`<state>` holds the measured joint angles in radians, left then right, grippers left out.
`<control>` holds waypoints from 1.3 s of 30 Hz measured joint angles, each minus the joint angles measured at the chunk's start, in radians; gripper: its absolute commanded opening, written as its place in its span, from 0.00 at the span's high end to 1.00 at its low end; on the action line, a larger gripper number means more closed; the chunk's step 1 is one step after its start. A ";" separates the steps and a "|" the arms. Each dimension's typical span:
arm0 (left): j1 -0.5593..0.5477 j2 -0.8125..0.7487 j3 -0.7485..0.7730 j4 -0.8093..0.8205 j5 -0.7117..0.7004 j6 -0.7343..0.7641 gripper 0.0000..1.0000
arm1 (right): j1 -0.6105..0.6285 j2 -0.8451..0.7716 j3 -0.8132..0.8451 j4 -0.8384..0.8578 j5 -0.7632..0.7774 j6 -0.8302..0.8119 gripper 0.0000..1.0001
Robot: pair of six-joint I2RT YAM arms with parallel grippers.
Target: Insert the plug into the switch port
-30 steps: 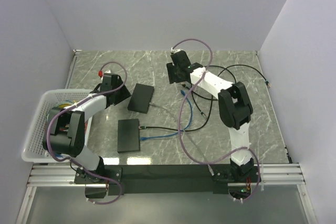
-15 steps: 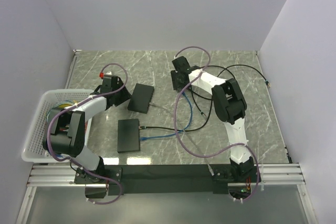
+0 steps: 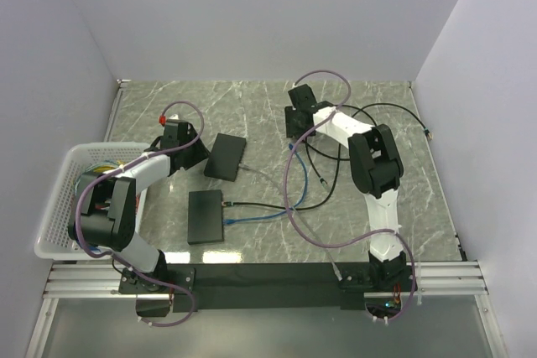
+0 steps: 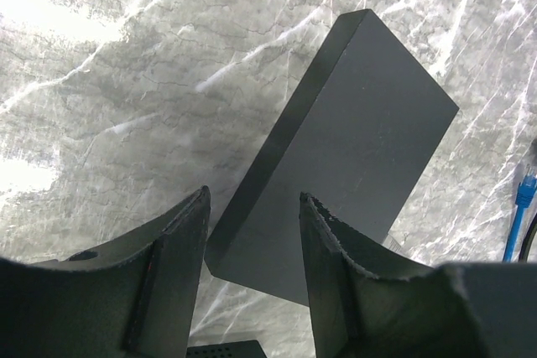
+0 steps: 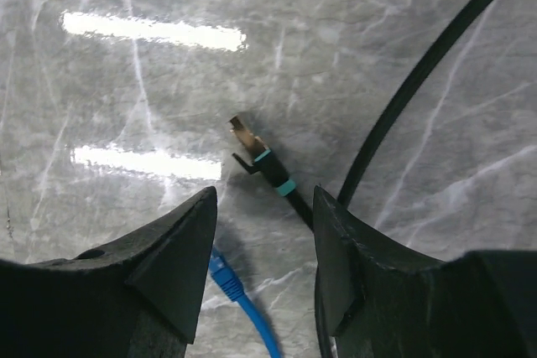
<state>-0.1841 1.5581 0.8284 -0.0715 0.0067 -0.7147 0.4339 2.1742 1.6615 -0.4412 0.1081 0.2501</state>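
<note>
Two flat black switch boxes lie left of centre: the far switch (image 3: 225,157) (image 4: 361,144) and a nearer one (image 3: 205,216). My left gripper (image 3: 190,150) (image 4: 252,207) hovers open at the far switch's left end, whose near corner shows between the fingers. A black-cabled plug (image 5: 262,161) with a gold tip and teal bands lies on the marble, just ahead of my open right gripper (image 3: 299,120) (image 5: 264,199). A blue plug (image 5: 223,276) lies low between the right fingers. Nothing is held. The switch ports do not show.
A white basket (image 3: 55,207) of cables stands at the left edge. Black cable (image 3: 323,182) (image 5: 419,73) loops across the middle and right, and a blue cable (image 3: 260,214) runs toward the nearer switch. Grey walls close the back and sides.
My right gripper has swung right and slightly away, over the black-cabled plug. Both pairs of jaws have narrowed a little. The left arm has barely moved.
</note>
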 measured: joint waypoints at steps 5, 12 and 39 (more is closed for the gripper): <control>0.000 0.000 0.000 0.000 0.000 0.000 0.48 | -0.016 0.000 0.000 0.002 -0.013 0.010 0.45; -0.003 0.000 0.000 -0.003 0.000 0.000 0.49 | -0.023 0.001 0.001 0.000 -0.032 0.018 0.55; -0.068 -0.040 0.008 -0.080 -0.021 -0.005 0.51 | -0.026 0.057 0.065 -0.051 -0.096 -0.004 1.00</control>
<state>-0.2516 1.5185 0.8368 -0.1513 -0.0139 -0.7193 0.4076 2.2314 1.7267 -0.4923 0.0124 0.2459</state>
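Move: The black cable's plug with teal bands lies almost in the right fingers' gap, about 1 cm ahead and 1 cm below. Some 3 cm to the hand's right the black cable loop passes on the table; the blue plug lies about 3 cm back and 2 cm left. The loose black end is roughly 12 cm back and 6 cm right. For the left hand, the teal-banded plug is about 6 cm ahead, 22 cm right and 3 cm lower. Down by only about 1 cm, with the fingers tipping slightly steeper, the right hand settles over the teal-banded plug while its fingers narrow part way; then it holds its place and shuts them, pinching the plug from both sides just behind its metal tip. Meanwhile the left hand, empty and half open, drifts some 2.5 cm right and back beside the near switch. ##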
